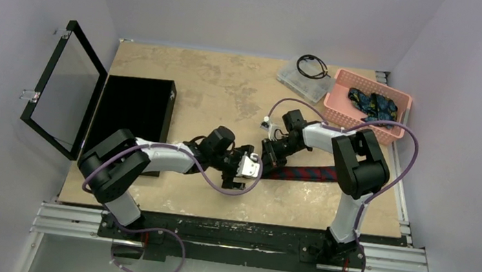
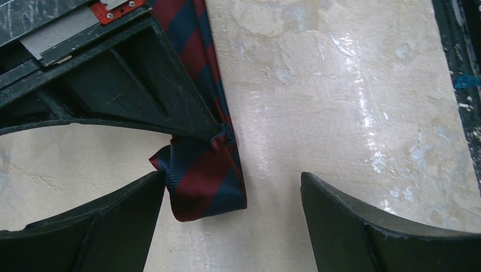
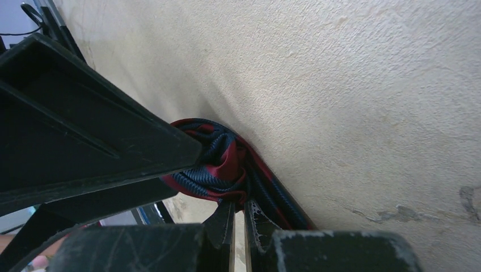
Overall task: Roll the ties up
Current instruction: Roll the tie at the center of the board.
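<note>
A maroon tie with navy stripes (image 1: 306, 173) lies across the table in front of the right arm. Its left end (image 2: 201, 184) is folded over and lifted. My right gripper (image 1: 269, 157) is shut on that tie just behind the fold, where the cloth bunches (image 3: 218, 167) at its tips (image 3: 241, 211). My left gripper (image 2: 232, 180) stands open around the folded end, with the left finger (image 2: 122, 221) beside the cloth and the right finger (image 2: 363, 226) well apart. Dark blue and teal ties (image 1: 372, 103) lie in the pink basket (image 1: 332, 100).
A black case (image 1: 134, 105) with its lid (image 1: 67, 87) open stands at the left. A clear plastic box (image 1: 300, 81) with a black coiled cable on it sits at the back, next to the basket. Purple cables loop from both arms.
</note>
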`<state>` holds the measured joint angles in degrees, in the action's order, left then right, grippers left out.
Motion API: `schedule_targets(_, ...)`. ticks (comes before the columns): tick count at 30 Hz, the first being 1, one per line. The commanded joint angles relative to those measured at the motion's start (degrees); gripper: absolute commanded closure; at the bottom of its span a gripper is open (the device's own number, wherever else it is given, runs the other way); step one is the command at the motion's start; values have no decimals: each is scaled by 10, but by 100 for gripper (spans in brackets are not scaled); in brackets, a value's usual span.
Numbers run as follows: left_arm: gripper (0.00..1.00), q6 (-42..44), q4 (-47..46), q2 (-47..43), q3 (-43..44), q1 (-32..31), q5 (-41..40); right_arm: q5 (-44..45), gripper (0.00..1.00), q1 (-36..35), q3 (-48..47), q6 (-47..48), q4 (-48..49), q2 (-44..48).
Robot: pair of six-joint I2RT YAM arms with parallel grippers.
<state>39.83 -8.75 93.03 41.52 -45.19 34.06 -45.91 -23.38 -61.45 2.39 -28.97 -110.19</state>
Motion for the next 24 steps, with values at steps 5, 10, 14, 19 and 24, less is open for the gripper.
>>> schedule_targets(5,13,-66,-54,44,39,-5,-55,69,100,-9,16,21,21,6)
schedule_targets(10,24,-46,-46,72,59,-6,-40,52,100,-9,6,24,7,7)
schedule_targets(14,33,-21,-30,75,59,-11,-31,35,100,-9,2,27,-6,14)
schedule_targets(19,51,2,-16,81,55,-13,-37,0,83,-9,-7,30,-25,28)
schedule_targets(24,63,-14,-10,87,59,-13,-51,-31,69,-4,-20,27,-46,46)
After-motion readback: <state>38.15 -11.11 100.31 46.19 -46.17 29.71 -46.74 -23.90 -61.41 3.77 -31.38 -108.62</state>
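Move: The rolled end of the tie lies just beyond the left fingers, about 2 cm ahead of the left hand, 2 cm to its right and 2 cm below. The right fingertips already clamp that end, some 5 cm to the left hand's right and 2 cm ahead; the roll's middle sits about 2 cm to the right hand's left, level with it. The unrolled length lies flat to the right, its middle roughly 22 cm right of the roll. The left hand, fingers pointing right and down, eases about 2.5 cm forward, 1.5 cm to its right and 1.5 cm down until its wide-open fingers straddle the rolled end of the tie, then closes them to under half open, one pad coming against the front side of the roll and the other against the back. The right hand keeps its shut grip on the roll until the left fingers are well on their way to closing, then begins to open to about a quarter and backs off roughly 1 cm up and 1 cm back. ##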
